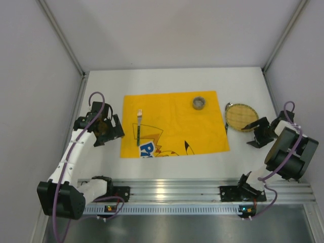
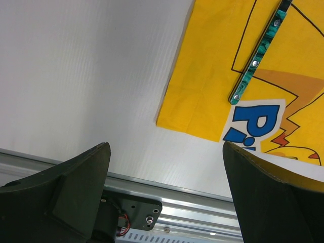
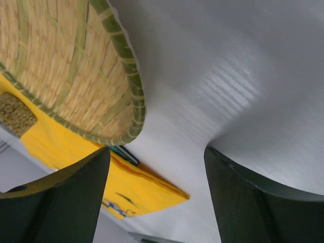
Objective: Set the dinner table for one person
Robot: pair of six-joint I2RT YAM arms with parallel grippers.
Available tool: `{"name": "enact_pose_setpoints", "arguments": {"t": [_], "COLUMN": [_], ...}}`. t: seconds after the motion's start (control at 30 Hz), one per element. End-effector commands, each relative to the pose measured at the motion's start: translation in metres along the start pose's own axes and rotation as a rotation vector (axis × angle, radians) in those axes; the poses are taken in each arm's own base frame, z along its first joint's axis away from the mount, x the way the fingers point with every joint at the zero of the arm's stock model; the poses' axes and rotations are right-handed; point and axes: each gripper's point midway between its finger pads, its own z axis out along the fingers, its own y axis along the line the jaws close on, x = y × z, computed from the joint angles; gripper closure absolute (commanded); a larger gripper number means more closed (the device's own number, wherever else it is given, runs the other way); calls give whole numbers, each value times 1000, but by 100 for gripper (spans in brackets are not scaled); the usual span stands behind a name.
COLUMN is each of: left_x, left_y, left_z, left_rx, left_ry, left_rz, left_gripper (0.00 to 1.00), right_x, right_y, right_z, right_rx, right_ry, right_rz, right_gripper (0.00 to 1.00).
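Observation:
The dinner table (image 1: 172,81) is a white tabletop with a yellow cartoon-printed mat (image 1: 174,124) in its middle. A fork with a green handle (image 1: 138,127) lies on the mat's left part; its handle (image 2: 255,58) shows in the left wrist view. A small grey cup (image 1: 198,103) stands on the mat's far right. A round woven plate (image 1: 241,116) sits on the table just right of the mat. My left gripper (image 1: 117,130) hangs open and empty beside the mat's left edge. My right gripper (image 1: 254,134) is open and empty just near of the plate (image 3: 66,66).
A dark, teal-edged thing (image 3: 124,154) peeks from under the plate's rim at the mat's edge (image 3: 136,190). An aluminium rail (image 1: 172,190) with the arm bases runs along the near edge. Grey walls (image 1: 30,76) close in the left, right and far sides.

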Motion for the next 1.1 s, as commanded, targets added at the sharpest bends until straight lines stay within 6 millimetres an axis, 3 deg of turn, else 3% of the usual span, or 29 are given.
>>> {"name": "enact_pose_setpoints", "arguments": {"t": [0.0, 0.23, 0.5, 0.63, 0.67, 0.8, 0.93, 1.0, 1.07], "left_x": [-6, -6, -3, -2, -2, -2, -2, -2, -2], "left_y": [-3, -3, -7, -8, -7, -8, -8, -8, -9], "left_z": [-4, -4, -2, -2, -2, -2, -4, -4, -4], "left_rx": [19, 19, 26, 28, 25, 28, 30, 31, 33], "left_ry": [-46, -47, -31, -29, -28, -29, -33, -37, -36], "left_rz": [-4, -1, 13, 18, 19, 21, 22, 23, 24], "left_gripper": [3, 3, 3, 2, 3, 3, 3, 2, 2], "right_x": [-21, -36, -42, -46, -48, -58, -80, -77, -81], "right_y": [16, 2, -10, -7, -6, 12, 55, 63, 83], "right_z": [10, 29, 37, 34, 32, 2, -55, -67, -82], "right_rx": [-96, -75, -66, -75, -75, -99, -168, -159, -214], "right_ry": [-67, -168, -258, -278, -286, -357, -468, -447, -445], "right_rz": [-4, 57, 113, 85, 79, 38, -16, 4, 39], "right_gripper": [25, 40, 71, 99, 100, 100, 100, 100, 100]}}
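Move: The woven plate has its middle about 9 cm ahead and 5 cm to the left of the open right hand, some 2 cm below it, with its near right rim closest. The spoon, partly covered, lies along the plate's left side, roughly 13 cm left and 8 cm ahead of that hand; the cup is around 27 cm left and 17 cm ahead. From the left hand the plate is roughly 68 cm to the right, 15 cm ahead and 12 cm lower. The plate's near right rim is what the right hand goes for: it slides forward about 4 cm, sinking slightly and drifting a little right, while the fingers close and pinch the rim. Keeping that pinch, it then lifts about 8 cm and carries off to the right, the fingers having swung forward some 15 degrees and the hand turned slightly clockwise. ##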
